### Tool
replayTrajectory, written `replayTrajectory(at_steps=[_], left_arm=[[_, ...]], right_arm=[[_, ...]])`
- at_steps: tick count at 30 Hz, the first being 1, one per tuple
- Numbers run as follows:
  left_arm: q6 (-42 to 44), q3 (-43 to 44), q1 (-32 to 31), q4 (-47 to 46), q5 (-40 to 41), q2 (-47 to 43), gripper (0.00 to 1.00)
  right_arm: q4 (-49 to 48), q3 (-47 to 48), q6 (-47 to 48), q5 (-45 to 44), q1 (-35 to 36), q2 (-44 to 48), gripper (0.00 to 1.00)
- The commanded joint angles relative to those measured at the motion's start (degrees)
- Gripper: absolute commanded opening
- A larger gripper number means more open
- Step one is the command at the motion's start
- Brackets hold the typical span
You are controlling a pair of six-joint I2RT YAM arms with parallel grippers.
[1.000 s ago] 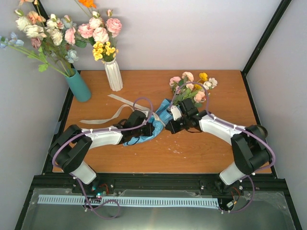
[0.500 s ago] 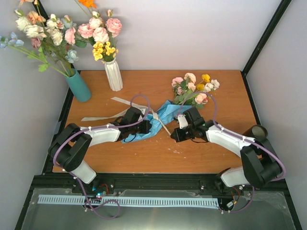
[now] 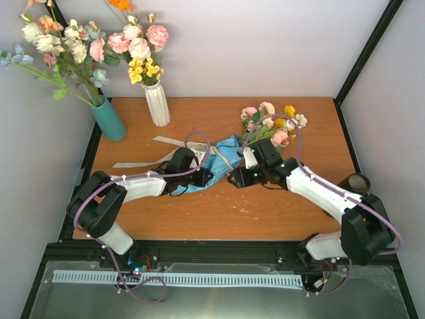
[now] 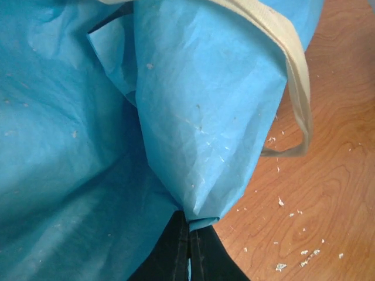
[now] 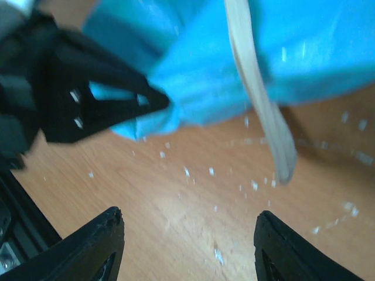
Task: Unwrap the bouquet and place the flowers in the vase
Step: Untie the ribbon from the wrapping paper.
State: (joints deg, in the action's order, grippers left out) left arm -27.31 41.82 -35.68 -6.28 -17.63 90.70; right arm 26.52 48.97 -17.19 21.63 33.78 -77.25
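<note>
The bouquet lies mid-table: pink, cream and yellow flowers (image 3: 271, 125) at the right, their stems running into crinkled blue paper (image 3: 222, 154). My left gripper (image 3: 204, 177) is shut on a fold of that paper (image 4: 193, 117), pinched between its black fingertips (image 4: 188, 225). A beige ribbon (image 4: 295, 76) hangs loose over the paper. My right gripper (image 3: 234, 178) stands open well above the bare wood (image 5: 190, 228), nothing between its fingers, right of the left gripper (image 5: 88, 99) and the paper's edge (image 5: 234, 58). The dark vase (image 3: 358, 181) stands at the table's right edge, partly behind my right arm.
A teal vase (image 3: 109, 121) and a white ribbed vase (image 3: 158, 104) with large bunches stand at the back left. More beige ribbon (image 3: 143, 159) trails over the wood left of the paper. Small white flecks (image 5: 255, 185) dot the table. Walls close in on both sides.
My right gripper has opened; it drew back to the right, then returned left to the paper's edge. The flowers shifted slightly right. The left gripper still pinches the paper.
</note>
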Motion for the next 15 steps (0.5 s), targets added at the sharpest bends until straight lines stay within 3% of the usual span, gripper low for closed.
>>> replayTrajectory(at_steps=[1,15], left_arm=[[3.2,-0.2,0.4,-1.8,-3.1,-1.1,0.00],[4.2,0.4,0.4,-1.6,-4.7,0.0,0.00]], right_arm=[[2.1,7.5,3.3,-4.5,0.3,-2.1,0.60],[6.6,30.5,11.1,-8.3,0.4,-22.7,0.59]])
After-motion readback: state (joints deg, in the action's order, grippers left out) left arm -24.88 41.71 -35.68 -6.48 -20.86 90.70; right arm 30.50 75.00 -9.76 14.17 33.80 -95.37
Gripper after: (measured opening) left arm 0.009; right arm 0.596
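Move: The ribbon knot on the blue wrapping paper lies about 11 cm ahead of the right hand, 7 cm to its left and some 6 cm below. From that hand, the loose ribbon end hangs about 4 cm ahead, in line sideways and 4 cm lower; the paper's middle is 5 cm ahead, 6 cm left and 7 cm down. From the left hand, the knot is roughly 10 cm straight ahead and barely lower. Forward and up, drifting left, the right hand swings away from the ribbon end it has already let go and in over the paper towards the knot. It covers about 10 cm forward and 4 cm left, rises some 5 cm before starting to sink, and tips its fingers up roughly 10 degrees, still open. The left hand keeps its pinch on the paper, almost still. ##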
